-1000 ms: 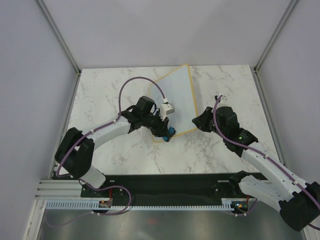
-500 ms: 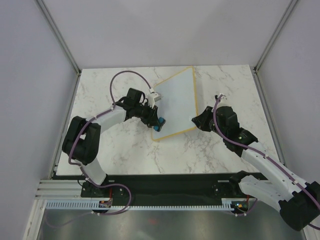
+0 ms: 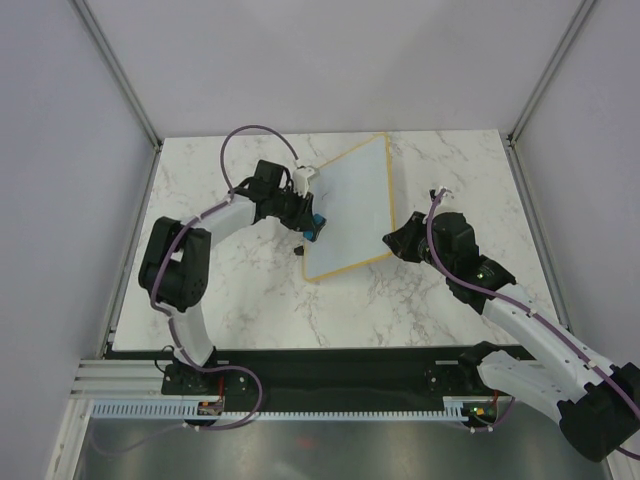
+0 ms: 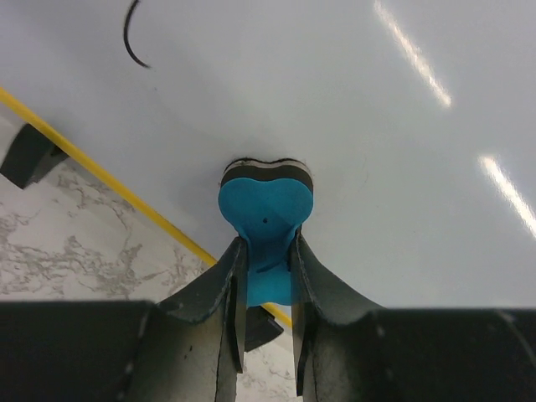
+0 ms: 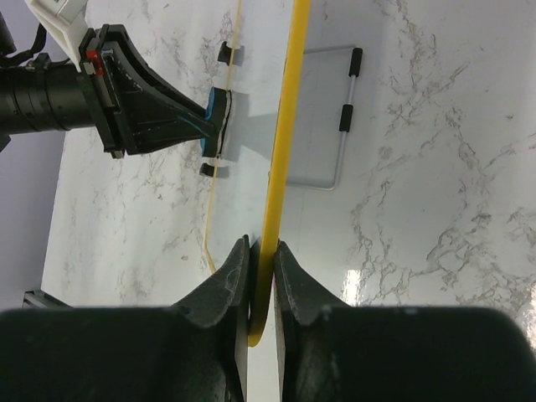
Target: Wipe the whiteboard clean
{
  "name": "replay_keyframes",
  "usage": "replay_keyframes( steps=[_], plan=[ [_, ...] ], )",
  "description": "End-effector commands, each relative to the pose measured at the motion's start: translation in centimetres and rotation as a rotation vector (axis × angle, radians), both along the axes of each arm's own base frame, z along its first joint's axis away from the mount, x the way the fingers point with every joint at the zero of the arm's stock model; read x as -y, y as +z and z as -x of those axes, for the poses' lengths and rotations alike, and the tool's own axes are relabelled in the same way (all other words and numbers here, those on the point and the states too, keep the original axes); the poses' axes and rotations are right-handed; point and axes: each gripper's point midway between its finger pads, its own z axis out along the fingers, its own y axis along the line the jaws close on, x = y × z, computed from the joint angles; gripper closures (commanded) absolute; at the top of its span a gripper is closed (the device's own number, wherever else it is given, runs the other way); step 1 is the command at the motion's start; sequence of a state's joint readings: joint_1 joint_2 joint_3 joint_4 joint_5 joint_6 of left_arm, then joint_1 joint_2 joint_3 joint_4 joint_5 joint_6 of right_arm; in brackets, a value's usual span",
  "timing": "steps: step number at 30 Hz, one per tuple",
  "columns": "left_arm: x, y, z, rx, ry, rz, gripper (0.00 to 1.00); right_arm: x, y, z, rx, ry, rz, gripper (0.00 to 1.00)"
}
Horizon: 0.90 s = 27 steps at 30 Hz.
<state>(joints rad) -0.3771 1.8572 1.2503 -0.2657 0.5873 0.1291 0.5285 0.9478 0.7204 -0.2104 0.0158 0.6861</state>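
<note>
The whiteboard (image 3: 352,205), white with a thin yellow frame, lies slanted in the middle of the marble table. A short dark curved stroke (image 4: 134,42) shows on its surface near the frame. My left gripper (image 3: 306,228) is shut on a blue eraser (image 4: 266,201), whose pad presses against the board close to its left edge (image 4: 126,188). My right gripper (image 5: 261,247) is shut on the board's yellow frame (image 5: 280,151) at the near right corner. In the right wrist view the frame runs edge-on between the fingers. Black clips (image 4: 29,155) sit on the left edge.
A wire stand with black grips (image 5: 345,109) lies on the far side of the board in the right wrist view. Marble tabletop (image 3: 430,300) surrounds the board. Grey walls enclose the table on three sides, and the arm bases stand at the near edge.
My left gripper has carried the eraser from the board's near left corner up along its left edge. The board has shifted a little. The right gripper has kept its hold in place.
</note>
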Motion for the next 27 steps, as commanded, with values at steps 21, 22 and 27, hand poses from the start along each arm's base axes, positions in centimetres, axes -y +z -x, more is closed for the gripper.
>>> replay_keyframes(
  steps=[21, 22, 27],
  plan=[
    [2.5, 1.3, -12.2, 0.137, 0.146, -0.104, 0.98, -1.1, 1.6, -0.3, 0.057, 0.056, -0.001, 1.00],
    [2.3, 0.7, -11.7, 0.128, 0.134, -0.112, 0.98, -1.1, 1.6, -0.3, 0.058, 0.054, -0.002, 1.00],
    [0.9, -2.3, -7.9, 0.048, 0.097, -0.157, 0.98, -1.1, 1.4, -0.3, 0.057, 0.057, 0.001, 1.00]
  ],
)
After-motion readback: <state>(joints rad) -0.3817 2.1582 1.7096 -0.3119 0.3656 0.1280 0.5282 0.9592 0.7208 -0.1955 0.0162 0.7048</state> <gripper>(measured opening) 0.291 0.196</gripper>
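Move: A last curved pen mark on the whiteboard lies about 8 cm ahead of the left hand and 4 cm to its right, some 2 cm lower; that hand already holds the eraser on the board. The board's far left corner is roughly 17 cm ahead and 2 cm left, its far black foot 7 cm ahead and 4 cm left, both lower. From the right hand, the mark lies about 13 cm ahead, 22 cm left and 13 cm down. The eraser, still pinched in the left fingers, is swept forward along the whiteboard's left edge towards the far corner, about 12 cm and fast at first, rising a little with the wrist turning some 10 degrees, then easing back and down a centimetre or so at the end. The right hand stays put, keeping its grip on the board's raised right edge. ##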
